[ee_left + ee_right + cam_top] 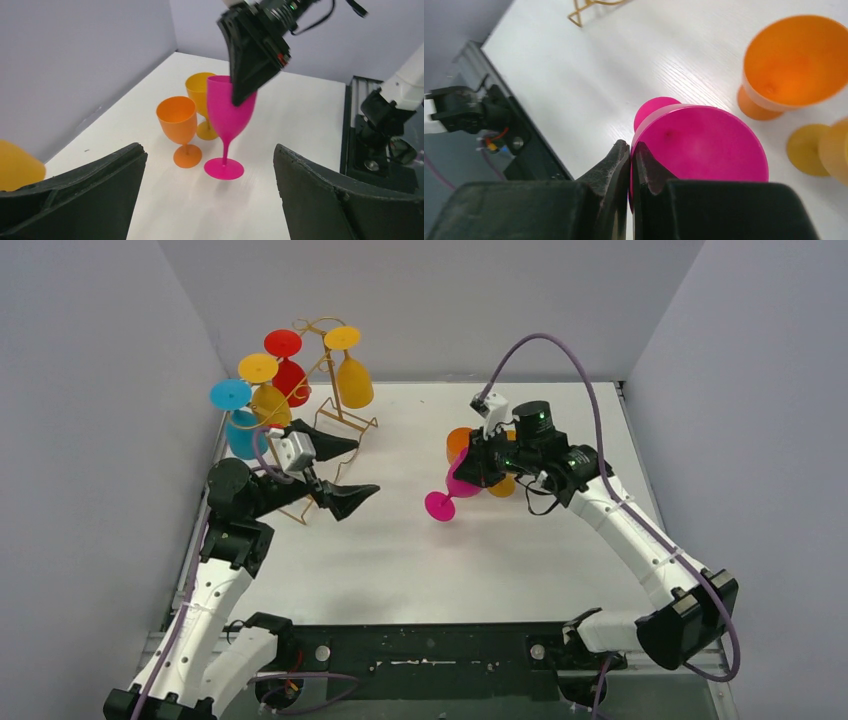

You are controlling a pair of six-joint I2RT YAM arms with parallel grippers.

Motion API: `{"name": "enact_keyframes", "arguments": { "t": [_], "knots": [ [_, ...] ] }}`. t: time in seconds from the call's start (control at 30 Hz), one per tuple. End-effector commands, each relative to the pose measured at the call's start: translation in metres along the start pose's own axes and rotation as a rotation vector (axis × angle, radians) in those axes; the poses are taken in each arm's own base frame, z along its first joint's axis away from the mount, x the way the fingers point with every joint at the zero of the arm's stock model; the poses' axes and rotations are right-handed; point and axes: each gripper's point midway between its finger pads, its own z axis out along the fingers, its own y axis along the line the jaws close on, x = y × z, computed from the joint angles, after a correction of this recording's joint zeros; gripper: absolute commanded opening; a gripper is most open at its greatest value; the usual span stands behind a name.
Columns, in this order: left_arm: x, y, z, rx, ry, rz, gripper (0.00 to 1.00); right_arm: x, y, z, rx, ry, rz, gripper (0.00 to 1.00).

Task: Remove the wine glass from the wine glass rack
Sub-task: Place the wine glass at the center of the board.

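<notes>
The gold wire wine glass rack (352, 426) stands at the far left with several glasses hung upside down: a blue glass (240, 432), a yellow glass (271, 402), a red glass (293, 380) and an amber glass (354, 382). My right gripper (470, 472) is shut on the rim of a pink wine glass (452, 490), off the rack at mid-table. The right wrist view shows one finger inside and one outside the rim (630, 146). The glass (227, 110) is held slightly tilted, its foot clear of the table. My left gripper (365, 468) is open and empty beside the rack, facing the pink glass.
An orange glass (177, 117) and a yellow glass (200, 87) stand upright on the table just behind the pink one; they also show in the right wrist view, the orange glass (796, 60) nearest. Grey walls close in the left, back and right sides.
</notes>
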Motion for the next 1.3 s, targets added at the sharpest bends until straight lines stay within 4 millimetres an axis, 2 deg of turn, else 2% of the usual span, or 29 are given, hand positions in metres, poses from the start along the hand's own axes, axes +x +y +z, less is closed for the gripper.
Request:
{"name": "enact_keyframes", "arguments": {
  "t": [0.0,0.1,0.17,0.3,0.53,0.7,0.87,1.07,1.27],
  "knots": [
    [-0.037,0.029,-0.008,-0.220,-0.121,0.001,0.97,0.004,-0.045,-0.026,0.359,-0.044,-0.101,0.00],
    [-0.045,0.044,-0.010,-0.307,-0.155,-0.059,0.97,0.025,-0.074,-0.027,0.492,0.023,-0.066,0.00],
    [-0.044,0.045,-0.007,-0.301,-0.151,-0.083,0.97,0.035,-0.082,-0.027,0.528,0.065,-0.047,0.00],
    [-0.040,0.037,0.000,-0.235,-0.119,-0.134,0.97,0.037,-0.091,-0.031,0.595,0.045,-0.014,0.00],
    [-0.042,0.033,-0.004,-0.234,-0.131,-0.103,0.97,0.043,-0.145,-0.075,0.925,-0.057,0.049,0.00],
    [-0.045,0.041,-0.004,-0.277,-0.112,-0.119,0.97,0.047,-0.190,-0.103,0.971,-0.141,0.267,0.00],
    [-0.043,0.045,0.000,-0.272,-0.113,-0.137,0.97,0.040,-0.209,-0.098,0.926,-0.164,0.340,0.00],
    [-0.046,0.042,0.000,-0.258,-0.114,-0.136,0.98,0.019,-0.224,-0.085,0.917,-0.171,0.339,0.00],
    [-0.024,0.058,-0.010,-0.362,0.038,-0.128,0.97,0.012,-0.240,-0.071,0.920,-0.160,0.349,0.00]
  ]
}}
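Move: Held upright by its rim in the right hand, the pink wine glass is bound for a free spot on the board about 12 cm ahead, 22 cm to the right and 27 cm below. The yellow glass stands about 9 cm to the left of that spot and 1 cm farther out. The orange glass lies 13 cm ahead of the right hand and 3 cm to its right. From the left hand the spot is about 14 cm ahead, 38 cm right and 35 cm below. Sinking while it swings right, the right hand carries the pink glass past the near side of the orange and yellow glasses, some 20 cm across and 11 cm down, then pushes forward to about 11 cm ahead. Its wrist turns about 50 degrees clockwise and the fingers tip further down, keeping their pinch on the rim. The open left hand drifts about 5 cm, mostly forward. ##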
